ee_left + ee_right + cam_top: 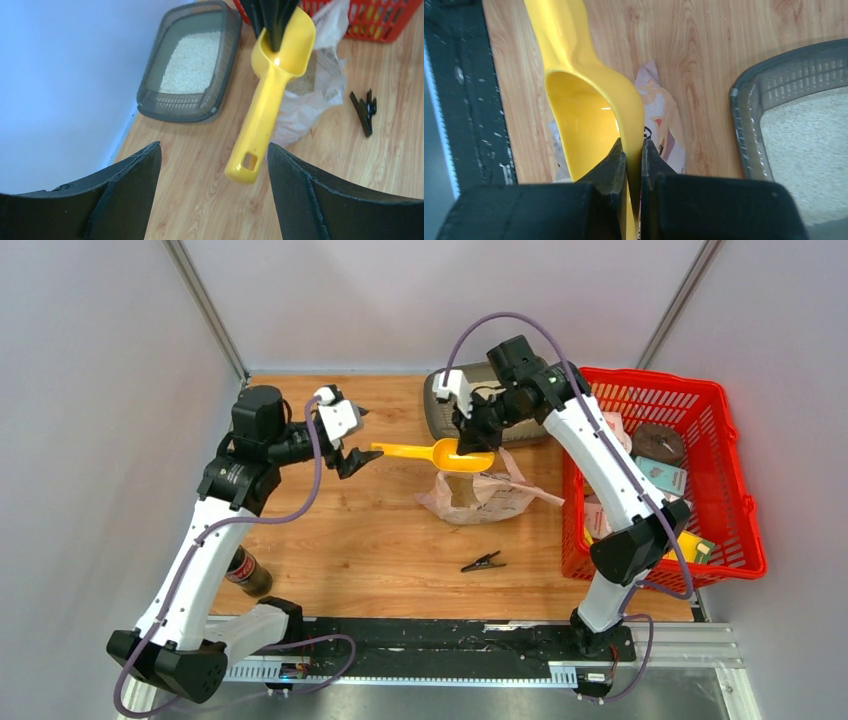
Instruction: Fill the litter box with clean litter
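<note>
The litter box (437, 412) lies at the table's back edge, partly hidden behind my right arm. In the left wrist view its dark rim (175, 107) surrounds a layer of clean litter (192, 60). The box (744, 125) and litter (809, 145) also show in the right wrist view. My right gripper (470, 445) (634, 145) is shut on the bowl wall of a yellow scoop (440, 453) (584, 100), which hangs empty above an opened litter bag (490, 495). My left gripper (358, 438) (214, 146) is open, just short of the end of the scoop's handle (262, 110).
A red mesh basket (700, 420) holding several packages stands at the right. A black clip (482, 562) lies on the wood near the front. A dark bottle (248, 572) lies beside my left arm. White walls close in the back and the left.
</note>
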`<state>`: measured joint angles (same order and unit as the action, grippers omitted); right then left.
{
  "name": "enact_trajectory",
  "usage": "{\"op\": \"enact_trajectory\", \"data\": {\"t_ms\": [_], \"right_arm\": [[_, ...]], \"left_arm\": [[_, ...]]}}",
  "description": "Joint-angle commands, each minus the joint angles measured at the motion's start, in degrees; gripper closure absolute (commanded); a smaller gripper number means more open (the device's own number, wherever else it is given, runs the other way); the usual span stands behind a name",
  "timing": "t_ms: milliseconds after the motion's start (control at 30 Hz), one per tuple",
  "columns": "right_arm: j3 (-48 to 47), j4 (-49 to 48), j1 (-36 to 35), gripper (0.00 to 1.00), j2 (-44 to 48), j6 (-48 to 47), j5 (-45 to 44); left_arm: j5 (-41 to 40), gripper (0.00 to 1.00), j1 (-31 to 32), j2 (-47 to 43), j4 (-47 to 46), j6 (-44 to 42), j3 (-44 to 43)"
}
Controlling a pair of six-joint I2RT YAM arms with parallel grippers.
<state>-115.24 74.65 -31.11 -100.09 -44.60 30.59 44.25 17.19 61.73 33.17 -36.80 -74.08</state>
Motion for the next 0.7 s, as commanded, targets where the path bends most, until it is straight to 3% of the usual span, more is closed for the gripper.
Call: {"op": "enact_trajectory", "data": {"t_ms": [0, 67, 133, 267, 333, 433, 667], "right_arm": [[-1.0, -2.0, 6.1, 1.00, 3.3, 6.1, 15.0], [-0.2, -4.9, 10.5, 1.00, 3.7, 11.3, 25.7], [0.3, -7.8, 11.9, 1.00, 3.6, 15.7, 29.7], [1.7, -13.4, 11.8, 1.00, 3.6, 22.6, 38.1], [3.9, -18.8, 11.8, 1.00, 3.4, 26.6, 39.9], [6.3, -24.9, 11.8, 1.00, 3.0, 32.6, 41.8], [6.8, -33.1, 11.7, 0.99, 0.0, 42.0, 47.3]], "left_arm": [[0.7, 0.15, -2.0, -2.0, -17.5, 22.1, 1.7], [3.1, 0.15, -2.2, -1.4, -23.2, 31.7, 2.1], [4.5, 0.14, -2.2, -1.4, -30.7, 41.7, 5.4], [4.6, 0.14, -1.9, 3.0, -35.8, 51.3, 2.6], [8.5, 0.14, -1.9, 6.3, -38.3, 57.1, 0.3], [10.5, 0.14, -1.7, 9.9, -42.7, 63.7, -2.4], [12.5, 0.17, -0.9, 13.3, -45.1, 66.1, -5.1]]}}
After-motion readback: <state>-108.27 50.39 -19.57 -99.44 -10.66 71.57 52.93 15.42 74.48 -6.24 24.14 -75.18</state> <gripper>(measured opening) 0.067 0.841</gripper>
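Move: The scoop's handle lies about 6 cm right of the open left gripper, 3 cm ahead and some 6 cm lower. The right hand still pinches the scoop's bowl; from it the left gripper stands roughly 15 cm left, 3 cm back and 6 cm higher. The litter bag is about 21 cm below the right hand, 2 cm back and 4 cm right; the litter box about 17 cm ahead and 5 cm right, 25 cm below. Upward and inward, both hands draw together over the bag. The right keeps its pinch on the bowl, rising about 8 cm and ending slightly left as its fingers swing up from steeply down to point nearly level left. The left, open, climbs some 6 cm while going right and forward towards the handle, rolling about 40 degrees and levelling its fingers, without touching the scoop. ##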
